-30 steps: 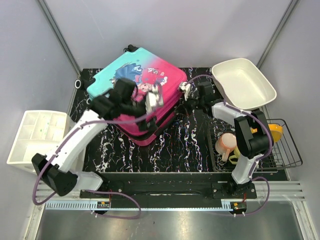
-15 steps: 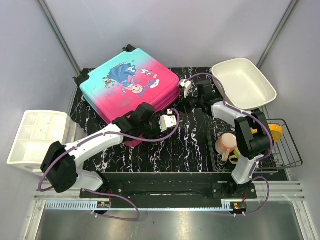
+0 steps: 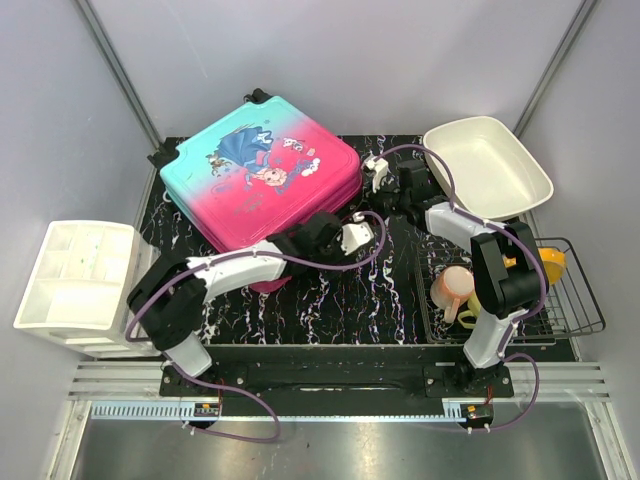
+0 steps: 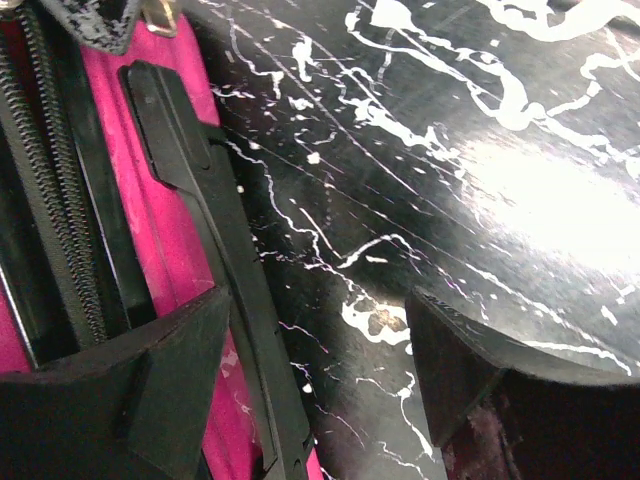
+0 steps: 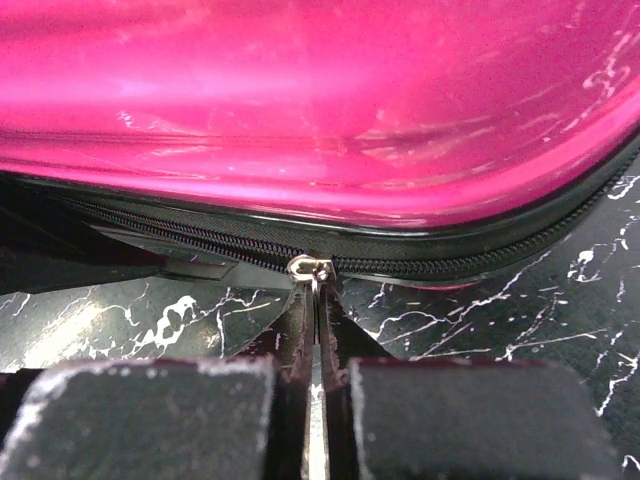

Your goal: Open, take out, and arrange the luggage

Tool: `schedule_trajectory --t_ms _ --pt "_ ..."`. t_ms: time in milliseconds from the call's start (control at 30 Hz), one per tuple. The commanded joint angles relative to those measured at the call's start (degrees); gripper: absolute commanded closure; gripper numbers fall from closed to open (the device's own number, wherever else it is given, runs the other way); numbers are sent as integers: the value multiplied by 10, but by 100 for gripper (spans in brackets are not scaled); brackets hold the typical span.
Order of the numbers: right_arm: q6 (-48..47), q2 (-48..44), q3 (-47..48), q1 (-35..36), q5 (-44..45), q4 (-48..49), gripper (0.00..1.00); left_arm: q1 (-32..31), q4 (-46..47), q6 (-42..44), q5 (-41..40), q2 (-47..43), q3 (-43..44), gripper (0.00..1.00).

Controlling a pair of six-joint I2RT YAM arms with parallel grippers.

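Note:
The luggage (image 3: 260, 175), pink-to-teal with a cartoon print, lies flat at the back left of the table with its lid down. My right gripper (image 3: 368, 183) is at its right corner, shut on the metal zipper pull (image 5: 312, 268) below the pink shell (image 5: 320, 110). My left gripper (image 3: 355, 238) hangs open just off the luggage's near right edge. In the left wrist view its fingers (image 4: 130, 390) straddle the black side handle strip (image 4: 210, 230) and bare marble table (image 4: 480, 180), holding nothing. The zipper track (image 4: 50, 200) runs along the pink side (image 4: 100, 200).
A white oval tub (image 3: 487, 165) sits at the back right. A wire rack (image 3: 580, 310) at the right holds a pink cup (image 3: 452, 287) and a yellow item (image 3: 550, 262). A white compartment tray (image 3: 75, 280) stands off the table's left side.
My left arm came off the top of the luggage and swung down and right to its near right edge. The luggage settled flat, and the left jaws narrowed slightly. The right gripper stayed put.

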Motion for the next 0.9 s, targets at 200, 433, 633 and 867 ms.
schedule_trajectory --t_ms 200,433,633,867 --pt "9 -30 24 -14 -2 48 100 17 -30 -69 -179 105 41 29" --pt "15 -25 26 -16 -4 56 100 15 -76 -143 -261 166 82 41" --pt "12 -21 28 -18 -2 56 100 13 -118 -120 -162 153 76 59" --pt "-16 -40 26 -44 -2 25 100 -36 -119 25 -84 91 27 100"
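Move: Just ahead of the open left fingers, about 3 cm forward, 1 cm to the left and 3 cm below, is the middle of the black side handle on the suitcase's lower shell. The zipper slider lies some 10 cm ahead and 4 cm right of the left hand; the suitcase's middle is roughly 8 cm ahead and 17 cm left of it. From the right hand, already pinching the slider's pull, the handle is about 7 cm back, 5 cm left and 4 cm lower. Easing about 4 cm forward and 3 cm down along the suitcase's side, the left hand turns counter-clockwise by some 15 to 20 degrees to bring the side handle between its fingers. It then shuts from wide open to nearly closed and pinches the handle, backing off very slightly at the end. The right hand keeps its pinch on the zipper pull, shifting only about a centimetre. ##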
